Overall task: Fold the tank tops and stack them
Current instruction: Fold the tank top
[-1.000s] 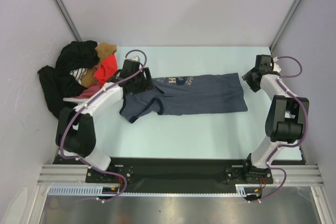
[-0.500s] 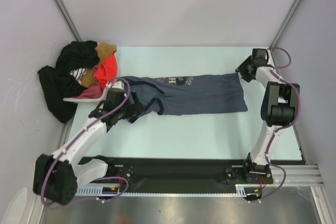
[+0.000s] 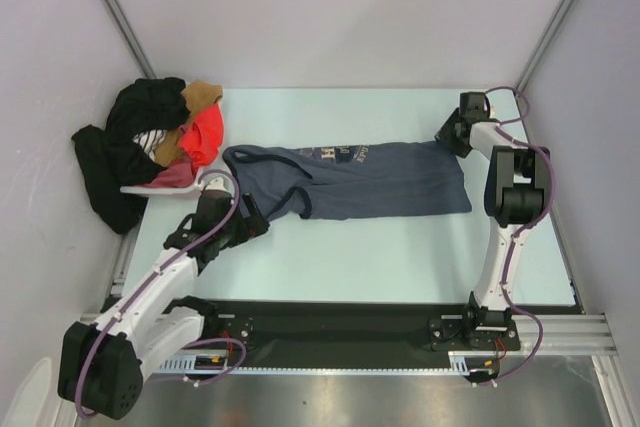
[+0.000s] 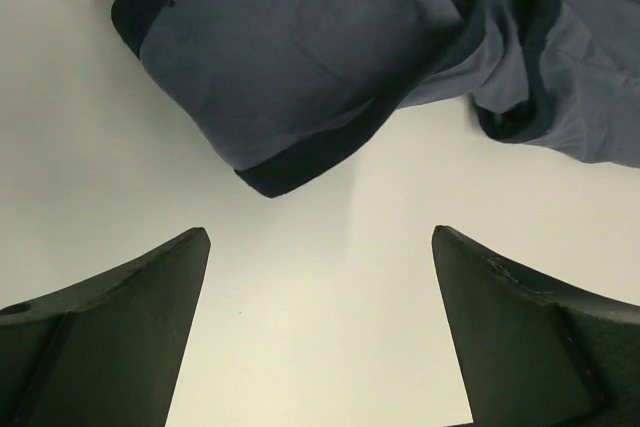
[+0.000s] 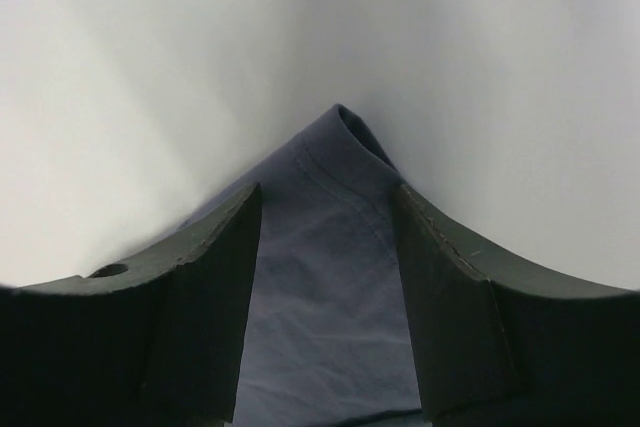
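Note:
One slate blue-grey tank top point(image 3: 370, 179) with pale lettering lies spread flat across the table, straps to the left and hem to the right. My left gripper point(image 3: 250, 219) is open just in front of its near strap, touching nothing. In the left wrist view the strap's rounded end point(image 4: 280, 77) lies beyond the gripper point(image 4: 320, 233), with bare table between the fingers. My right gripper point(image 3: 446, 135) is at the hem's far right corner. In the right wrist view the gripper point(image 5: 325, 189) is open, and that corner point(image 5: 335, 207) lies between its parted fingers.
A pile of clothes point(image 3: 150, 147), black, brown and bright orange-red, lies at the table's far left corner and hangs over its edge. Grey walls close in on the left, back and right. The arm bases stand on the black strip point(image 3: 330, 325) at the near edge.
My left gripper opened wide, came off the strap end and drew back toward the near edge. My right gripper moved left along the far side to the hem corner.

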Controlling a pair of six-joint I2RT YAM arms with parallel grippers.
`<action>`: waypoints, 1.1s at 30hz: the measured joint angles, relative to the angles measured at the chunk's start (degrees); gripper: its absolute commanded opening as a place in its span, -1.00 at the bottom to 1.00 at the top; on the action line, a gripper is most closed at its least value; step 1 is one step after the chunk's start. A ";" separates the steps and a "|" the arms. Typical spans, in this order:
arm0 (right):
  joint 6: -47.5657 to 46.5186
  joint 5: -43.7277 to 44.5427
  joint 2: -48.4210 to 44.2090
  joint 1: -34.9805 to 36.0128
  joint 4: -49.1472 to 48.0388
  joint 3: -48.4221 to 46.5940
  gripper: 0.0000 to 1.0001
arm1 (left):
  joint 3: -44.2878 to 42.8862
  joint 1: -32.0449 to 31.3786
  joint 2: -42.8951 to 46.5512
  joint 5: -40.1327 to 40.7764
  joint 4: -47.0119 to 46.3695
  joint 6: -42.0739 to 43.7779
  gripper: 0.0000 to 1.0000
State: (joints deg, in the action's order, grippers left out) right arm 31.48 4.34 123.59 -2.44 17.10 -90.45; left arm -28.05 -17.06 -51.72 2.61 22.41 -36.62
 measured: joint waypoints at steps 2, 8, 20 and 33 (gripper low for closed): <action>0.02 0.90 0.37 -0.04 0.11 -0.22 0.16 | 0.22 0.00 -1.44 0.02 -0.39 -0.02 0.96; 0.39 1.88 0.50 -0.13 0.17 -0.22 0.07 | 0.31 0.00 -6.88 1.73 -1.51 0.00 0.83; 1.51 1.55 0.61 -1.88 0.11 0.26 -0.79 | -2.03 0.26 -18.16 9.97 -2.89 -0.39 -0.88; 2.58 0.35 0.72 -2.84 -0.07 0.57 -1.00 | -12.17 1.68 -18.51 19.89 5.88 0.13 -0.46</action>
State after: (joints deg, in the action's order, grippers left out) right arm 34.06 4.69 124.31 -5.28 17.04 -89.89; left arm -40.23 -15.38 -70.24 22.50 28.29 -36.49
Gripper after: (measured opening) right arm 0.009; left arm 0.017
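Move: The tank top's near-left corner lies nearly beneath my open left hand, about 6 cm down, 1 cm ahead and 3 cm left. The dark-trimmed armhole fold is 10 cm right and 5 cm ahead of that hand, the clothes basket about 22 cm left and 16 cm ahead. My half-open right hand is already low at the far-right corner, whose outer edge is about 3 cm right, level ahead, 1 cm lower; the near-right corner is 18 cm back, 2 cm right. I drop my left hand nearly 6 cm onto the tank top's near-left corner, edging left, shut its fingers there and pinch the cloth, then lift about 5 cm while carrying on left and a little forward, the wrist rolling some 20 degrees. Meanwhile I ease my right hand 2 to 3 cm to the right, low over the table, and close it on the outer edge just back of the far-right corner. ##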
